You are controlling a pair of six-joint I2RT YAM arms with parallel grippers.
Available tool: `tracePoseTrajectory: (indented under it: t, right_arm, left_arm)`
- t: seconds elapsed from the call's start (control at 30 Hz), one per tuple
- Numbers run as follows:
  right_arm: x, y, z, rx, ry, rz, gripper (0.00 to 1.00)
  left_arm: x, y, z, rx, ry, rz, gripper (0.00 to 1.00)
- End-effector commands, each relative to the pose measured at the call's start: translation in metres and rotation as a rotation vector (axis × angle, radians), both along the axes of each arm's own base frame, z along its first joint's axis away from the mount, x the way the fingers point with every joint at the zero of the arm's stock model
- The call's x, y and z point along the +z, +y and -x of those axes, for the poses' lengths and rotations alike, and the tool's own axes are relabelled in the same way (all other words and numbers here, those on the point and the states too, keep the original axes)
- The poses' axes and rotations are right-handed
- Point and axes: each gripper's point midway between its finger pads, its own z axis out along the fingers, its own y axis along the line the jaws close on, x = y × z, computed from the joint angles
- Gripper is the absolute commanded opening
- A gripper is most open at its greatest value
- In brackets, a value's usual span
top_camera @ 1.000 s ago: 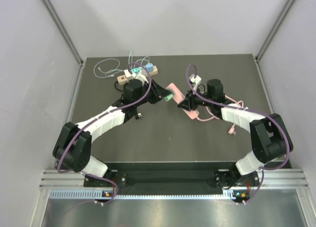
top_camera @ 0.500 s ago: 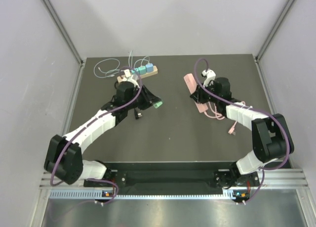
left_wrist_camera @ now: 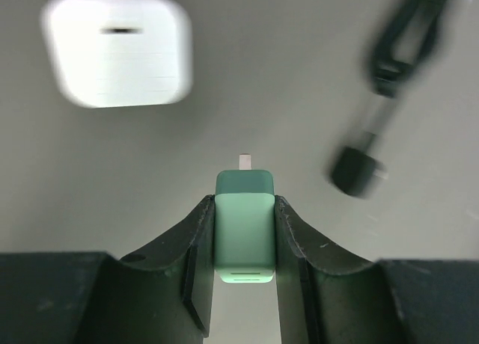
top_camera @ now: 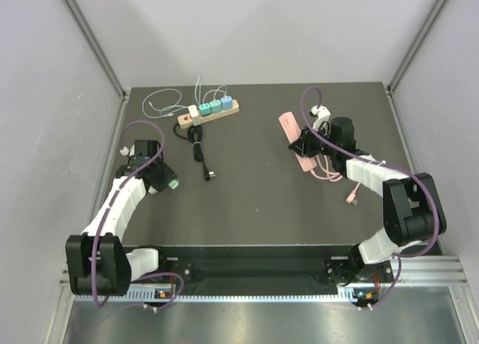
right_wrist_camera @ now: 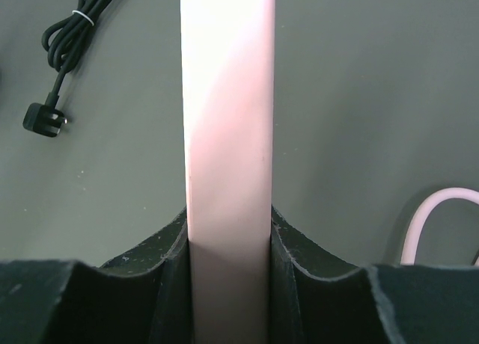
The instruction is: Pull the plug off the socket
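My left gripper (top_camera: 168, 184) is shut on a green plug (top_camera: 173, 185) at the left side of the table. In the left wrist view the plug (left_wrist_camera: 244, 243) sits between both fingers, a metal prong showing at its front, well above the mat. My right gripper (top_camera: 301, 144) is shut on a pink socket strip (top_camera: 287, 124) at the right of the table. In the right wrist view the strip (right_wrist_camera: 227, 120) runs straight up between the jaws. The plug and the strip are far apart.
A beige power strip (top_camera: 226, 110) with blue and teal plugs lies at the back, with white wires (top_camera: 161, 101) beside it. A black coiled cable (top_camera: 200, 143) with its plug (left_wrist_camera: 358, 170) lies mid-left. A white adapter (left_wrist_camera: 116, 51) lies ahead of my left gripper. The strip's pink cord (top_camera: 329, 173) trails right.
My left arm has swung from the table's middle to the left side, carrying the green plug away from the pink strip. My right gripper moved the strip back and right, then held nearly still.
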Motion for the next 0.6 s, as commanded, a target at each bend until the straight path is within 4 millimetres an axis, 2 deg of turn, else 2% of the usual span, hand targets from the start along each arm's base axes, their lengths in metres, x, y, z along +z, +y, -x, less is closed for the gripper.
tracePoseTrajectory:
  t: [0.0, 0.17, 0.43, 0.57]
  right_arm:
    - [0.036, 0.003, -0.007, 0.021, -0.113, -0.047, 0.0]
    - [0.039, -0.001, -0.008, 0.014, -0.114, -0.059, 0.0]
    - [0.04, -0.002, -0.008, 0.015, -0.111, -0.071, 0.0]
    - [0.041, -0.002, -0.008, 0.017, -0.113, -0.074, 0.0]
  left_arm:
    - [-0.019, 0.038, 0.021, 0.096, 0.121, -0.118, 0.0]
    - [-0.031, 0.054, 0.026, 0.167, 0.203, -0.147, 0.0]
    - [-0.056, 0.073, 0.054, 0.219, 0.427, -0.227, 0.0]
    - [-0.062, 0.076, 0.056, 0.235, 0.477, -0.235, 0.03]
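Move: The left gripper, still holding the green plug, is bound for the bare table about 5 cm back and 7 cm to its left, some 9 cm below. The white adapter lies about 2 cm ahead and 7 cm to its left, roughly 8 cm down; the black plug about 5 cm ahead and 12 cm right, on the table. From the right gripper, which holds the pink strip, that bare spot is some 47 cm left, 14 cm back and 12 cm below. Bring the left gripper with the green plug left and down about 6 cm each, drawing it back some 4 cm as well, to the near side of the white adapter. Tip the fingers down roughly 25 degrees as you sink, turning slightly counter-clockwise, and keep the grip closed on the plug. Hold the right gripper still on the pink strip. ##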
